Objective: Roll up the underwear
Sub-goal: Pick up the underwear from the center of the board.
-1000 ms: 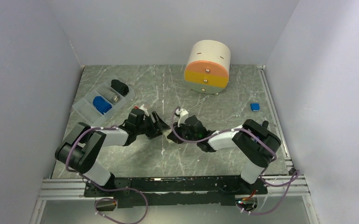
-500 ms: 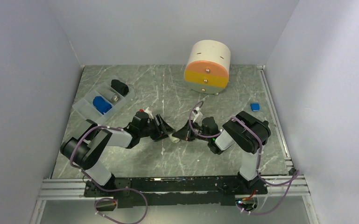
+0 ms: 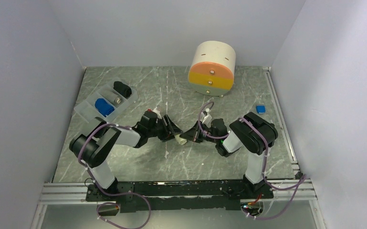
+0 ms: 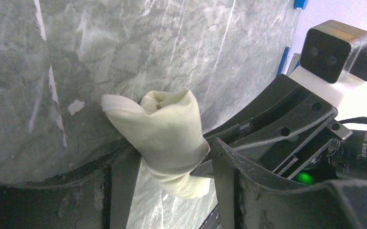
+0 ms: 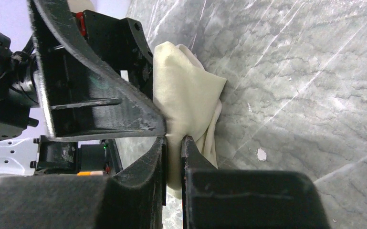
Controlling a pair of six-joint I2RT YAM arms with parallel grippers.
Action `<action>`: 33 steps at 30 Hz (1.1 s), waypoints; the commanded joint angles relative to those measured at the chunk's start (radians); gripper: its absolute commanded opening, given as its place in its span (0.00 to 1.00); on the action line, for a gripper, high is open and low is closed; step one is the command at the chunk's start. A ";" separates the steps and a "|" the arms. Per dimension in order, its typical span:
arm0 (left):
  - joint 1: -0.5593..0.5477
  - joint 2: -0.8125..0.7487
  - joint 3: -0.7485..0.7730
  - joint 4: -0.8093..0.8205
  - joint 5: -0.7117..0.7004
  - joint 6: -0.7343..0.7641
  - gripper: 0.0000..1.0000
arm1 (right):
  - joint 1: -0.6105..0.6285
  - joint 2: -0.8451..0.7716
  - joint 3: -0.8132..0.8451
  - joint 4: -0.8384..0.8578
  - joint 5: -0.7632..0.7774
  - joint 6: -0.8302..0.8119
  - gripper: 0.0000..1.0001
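The pale cream underwear (image 3: 180, 140) lies as a small roll on the marble table, between my two grippers. My right gripper (image 5: 174, 138) is shut on a fold of it (image 5: 186, 95) at the near end. My left gripper (image 4: 169, 148) stands open, its two fingers (image 4: 124, 186) on either side of the cream roll (image 4: 167, 138) and close to it. In the top view the left gripper (image 3: 172, 132) and right gripper (image 3: 191, 135) face each other across the roll. The royal blue underwear (image 3: 104, 107) sits rolled in the grey tray (image 3: 87, 113).
A black rolled bundle (image 3: 122, 88) lies in the tray's far compartment. A cream cylinder drawer unit (image 3: 212, 68) with orange and yellow fronts stands at the back. A small blue thing (image 3: 260, 109) lies at the right. Walls close in on both sides.
The right gripper has drawn back to the right with the cream cloth, and the left gripper has followed it rightward. The left jaws have narrowed around the roll.
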 commanded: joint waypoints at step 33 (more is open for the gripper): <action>0.056 -0.198 0.307 -0.614 -0.062 0.473 0.05 | -0.008 -0.937 0.095 -1.108 0.399 -0.473 0.47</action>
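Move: The rolled cream underwear is already between the left hand's open fingers, its middle about 1 cm to their right and 1 cm back, level or a touch lower. The right hand still pinches its right end; from there the roll's middle lies about 2 cm left and 1 cm ahead. From the left hand the clear tray is some 28 cm left and 12 cm ahead. The drawer cabinet stands about 22 cm ahead of the right hand and 12 cm to its right. Left fingers close on the rolled underwear and pinch it after easing down about a centimetre; the right hand opens and lets go meanwhile, lifting some 10 cm up, then swinging about 8 cm to its right, away from the roll. The left hand stays nearly in place until it rises with the roll at the end, over 4 cm from its lowest point, its wrist turning 15 to 20 degrees. ##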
